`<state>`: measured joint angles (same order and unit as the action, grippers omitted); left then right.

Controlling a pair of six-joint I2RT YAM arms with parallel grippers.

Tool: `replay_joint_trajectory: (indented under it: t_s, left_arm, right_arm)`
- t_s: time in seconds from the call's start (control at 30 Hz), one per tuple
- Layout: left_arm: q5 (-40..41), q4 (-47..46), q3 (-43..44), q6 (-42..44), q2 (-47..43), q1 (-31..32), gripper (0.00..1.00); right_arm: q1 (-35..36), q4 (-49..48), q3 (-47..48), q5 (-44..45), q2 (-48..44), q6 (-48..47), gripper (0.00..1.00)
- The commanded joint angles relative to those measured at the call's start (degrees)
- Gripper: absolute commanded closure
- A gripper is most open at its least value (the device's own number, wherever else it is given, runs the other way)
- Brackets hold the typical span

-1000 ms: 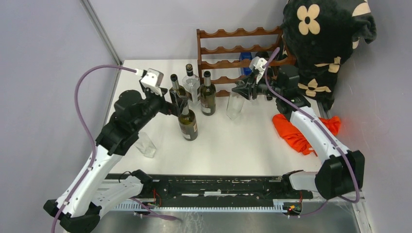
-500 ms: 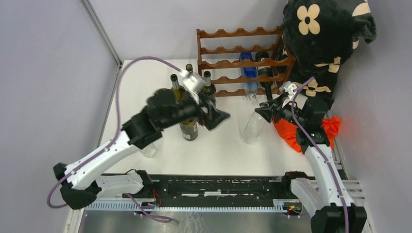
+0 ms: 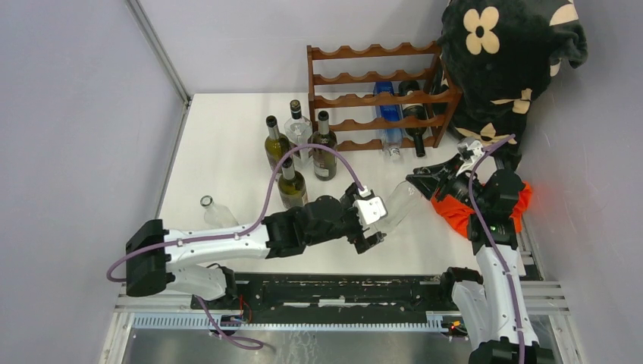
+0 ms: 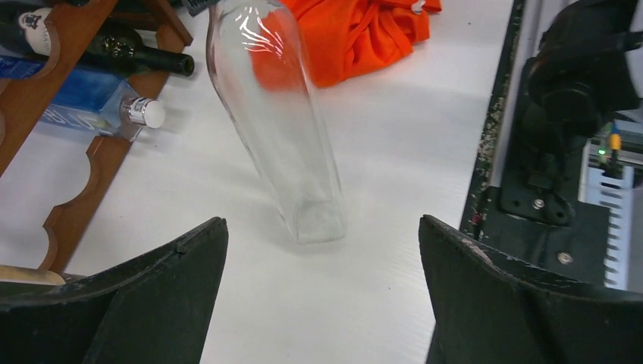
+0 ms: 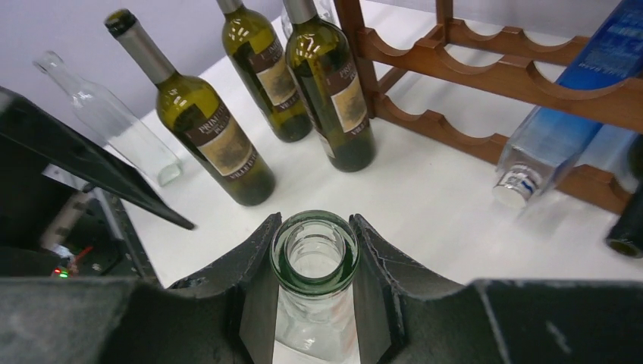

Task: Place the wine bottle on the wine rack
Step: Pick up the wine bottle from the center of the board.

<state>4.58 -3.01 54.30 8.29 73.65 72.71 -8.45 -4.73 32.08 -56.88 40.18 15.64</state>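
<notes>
A clear glass wine bottle (image 3: 396,206) with a green-tinted lip leans steeply, base down above the white table (image 3: 227,152). My right gripper (image 3: 426,182) is shut on its neck; in the right wrist view both fingers (image 5: 254,296) press just under the lip of the bottle (image 5: 315,322). My left gripper (image 3: 377,229) is open, by the bottle's base. In the left wrist view the bottle (image 4: 277,129) is just beyond the wide-apart fingers (image 4: 159,296), untouched. The reddish-brown wine rack (image 3: 375,80) stands at the back.
On the rack lie a blue bottle (image 3: 389,114) and a dark bottle (image 3: 415,114). Three green labelled bottles (image 3: 292,189) and a clear one (image 3: 299,130) stand left of centre; another clear bottle (image 3: 216,214) is near left. Orange cloth (image 3: 453,212) and a black floral plush (image 3: 508,61) are at right.
My right arm drew the clear bottle back from the rack and tilted it. My left arm swung from the standing bottles down and right to the held bottle's base, staying open.
</notes>
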Motion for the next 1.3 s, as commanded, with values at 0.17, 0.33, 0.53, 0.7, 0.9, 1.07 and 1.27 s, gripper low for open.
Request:
replay_joint_trajectory:
  t_s: [0.17, 0.33, 0.53, 0.7, 0.9, 1.07, 1.27]
  left_arm:
    - [9.4, -25.0, -4.2, 2.3, 8.5, -0.5, 0.0]
    - [4.2, -28.1, -5.6, -2.7, 11.0, -6.0, 0.0]
    - [-8.5, -31.3, -7.2, -4.6, 14.0, -8.7, 0.0]
    - [-14.5, -36.5, -9.5, -7.8, 17.1, -8.8, 0.0]
    - [-13.1, -35.5, -8.9, -7.0, 20.4, -8.9, 0.04]
    - [-12.0, -30.2, -5.4, -5.9, 21.3, -9.0, 0.25]
    - [-13.1, -21.1, -2.3, -5.9, 19.4, -10.3, 0.98]
  right_arm:
    - [-0.8, -20.4, -4.2, -2.9, -0.7, 22.5, 1.0]
    - [-0.9, -25.0, -6.0, -3.3, -0.1, 27.8, 1.0]
    - [-1.3, -26.7, -6.3, -3.2, 1.2, 29.7, 1.0]
    - [-1.6, -28.7, -6.3, -3.1, 2.8, 31.7, 1.0]
    - [-1.6, -29.6, -6.0, -3.1, 4.1, 33.2, 1.0]
    - [-1.7, -29.4, -5.8, -3.3, 4.7, 33.3, 1.0]
    - [-2.4, -20.4, -4.1, -4.1, 5.1, 24.4, 0.88]
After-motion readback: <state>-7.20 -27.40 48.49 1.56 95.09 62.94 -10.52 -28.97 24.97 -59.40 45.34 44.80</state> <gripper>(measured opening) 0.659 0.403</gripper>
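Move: The clear wine bottle hangs neck-up, tilted, from the right gripper. Its middle is roughly 7 cm ahead of the left hand, 4 cm to its right and 8 cm below; from the right hand it is some 2 cm back, 4 cm left and 10 cm down. From the left hand, a dark wine bottle stands about 16 cm ahead and 21 cm left, 10 cm lower; the orange cloth lies about 15 cm ahead and 27 cm right, some 22 cm below. Sink the open left gripper about 11 cm in all beside the hanging bottle, going forward some 7 cm and slightly right first, then back a little as it drops. Then close its fingers from wide open until they pinch the body near the base. Meanwhile keep the right grip on the neck nearly in place and roll that wrist some 20 degrees, its left side rising, to swing the base left towards the left gripper. ##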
